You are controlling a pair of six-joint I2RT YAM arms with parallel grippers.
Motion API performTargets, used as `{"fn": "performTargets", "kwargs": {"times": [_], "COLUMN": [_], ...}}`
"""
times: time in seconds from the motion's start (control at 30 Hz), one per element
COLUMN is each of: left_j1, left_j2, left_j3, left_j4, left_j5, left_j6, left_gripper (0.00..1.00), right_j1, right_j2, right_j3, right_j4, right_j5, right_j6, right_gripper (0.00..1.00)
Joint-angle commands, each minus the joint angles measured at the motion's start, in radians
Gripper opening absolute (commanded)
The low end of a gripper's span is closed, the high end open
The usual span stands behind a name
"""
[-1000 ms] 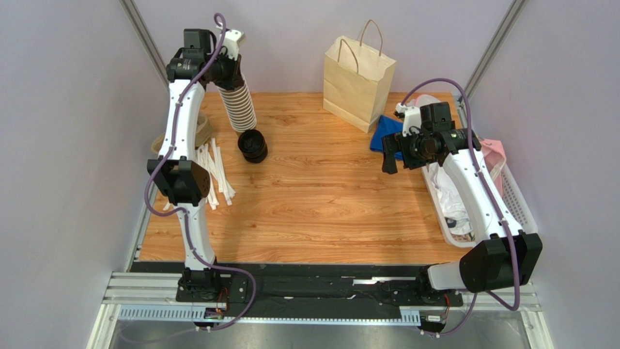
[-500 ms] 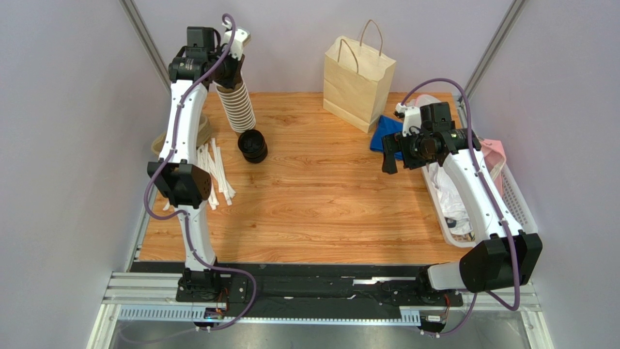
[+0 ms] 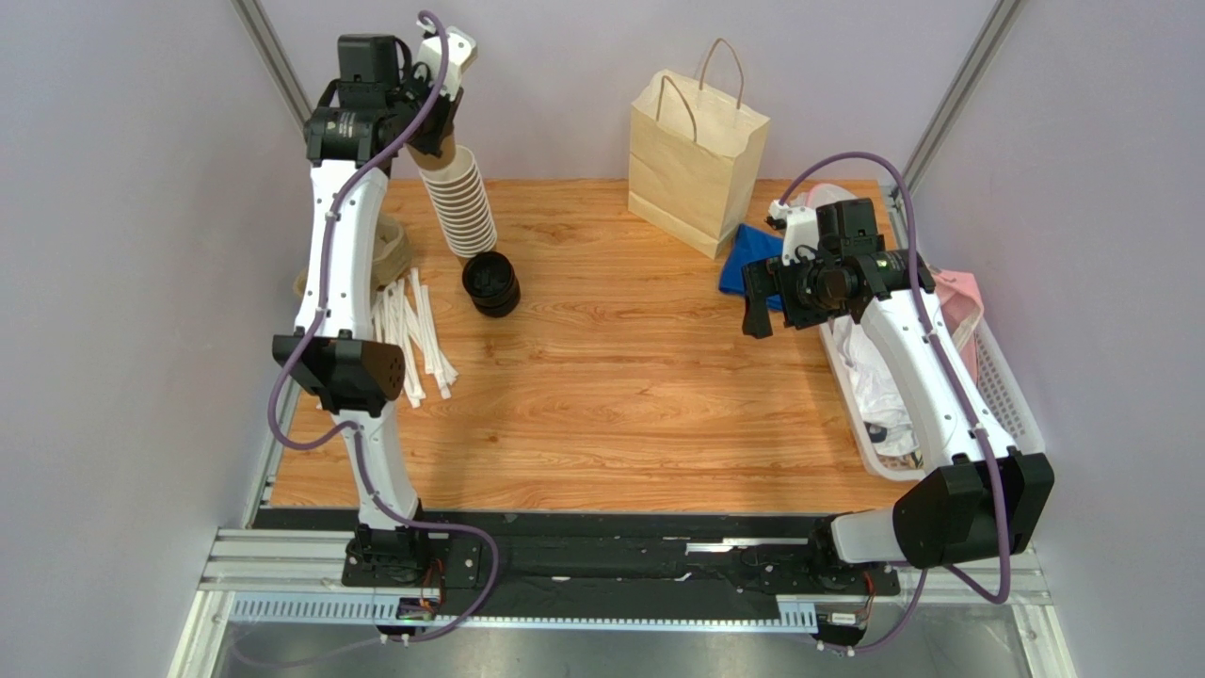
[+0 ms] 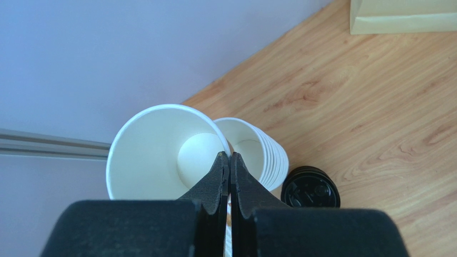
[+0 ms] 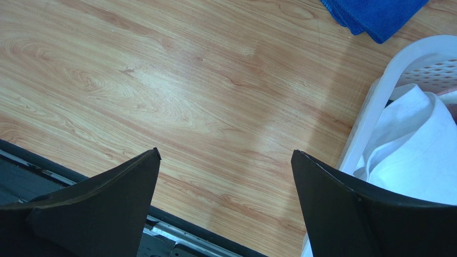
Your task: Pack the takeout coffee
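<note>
The takeout coffee is out of view; no lidded cup shows. My left gripper [image 3: 432, 130] [image 4: 229, 156] is shut on the rim of one lidless paper cup [image 4: 161, 152], held above and beside the leaning stack of white-rimmed cups [image 3: 464, 205] [image 4: 264, 155] at the far left. The held cup [image 3: 436, 149] is empty and white inside. A stack of black lids [image 3: 491, 283] [image 4: 310, 188] sits just in front of the cups. My right gripper [image 3: 764, 297] [image 5: 225, 155] hangs open over bare wood at the right, holding nothing.
A kraft paper bag [image 3: 696, 141] [image 4: 402, 16] stands upright at the back centre. A blue cloth [image 3: 750, 262] [image 5: 375, 16] lies beside a white basket [image 3: 997, 389] [image 5: 375, 101] holding white cloth. White stir sticks [image 3: 410, 332] lie scattered at the left.
My left gripper has risen and drawn back with the single cup, pulling it up off the stack. The right arm has stayed still.
</note>
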Motion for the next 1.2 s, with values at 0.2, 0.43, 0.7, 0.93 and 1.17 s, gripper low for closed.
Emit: {"fn": "performTargets", "kwargs": {"times": [0.2, 0.43, 0.7, 0.93, 1.17], "left_j1": [-0.032, -0.288, -0.644, -0.797, -0.86], "left_j2": [-0.255, -0.483, -0.686, -0.703, -0.576], "left_j3": [0.059, -0.28, -0.906, -1.228, -1.314], "left_j4": [0.157, 0.13, 0.326, 0.608, 0.714], "left_j5": [-0.019, -0.051, -0.163, -0.309, -0.403], "left_j6": [0.074, 0.128, 0.014, -0.053, -0.17], "left_gripper": [0.0, 0.0, 0.0, 0.0, 0.0], "right_j1": [-0.002, -0.002, -0.004, -0.004, -0.016], "right_j2": [-0.012, -0.012, -0.023, -0.052, -0.063], "right_j3": [0.046, 0.06, 0.05, 0.0, -0.012], "right_j4": [0.005, 0.003, 0.009, 0.019, 0.023], "right_j5": [-0.012, -0.012, 0.007, 0.028, 0.039], "right_j6": [-0.008, -0.009, -0.009, -0.014, -0.014], "right_gripper": [1.0, 1.0, 1.0, 1.0, 1.0]}}
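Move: The left hand already holds a paper cup by its rim, up beyond the near things. The clear table centre it is carried to lies about 27 cm back, 24 to the right and 32 below. The cup stack stands 3 cm ahead, nearly in line and 21 below; the black lids 7 back, 4 right, 30 below; the straws 13 back, 8 left, 33 below. From the right hand the clear centre is some 23 cm left, 4 back and 16 below. Raise the left gripper about 15 cm with the paper cup to carry it clear of the stack, then swing it back and to the right past the black lids, some 25 cm each way, sinking about 30 cm from the top of the arc towards the clear table centre. Keep the fingers shut on the rim and turn the hand about 30 degrees clockwise. ##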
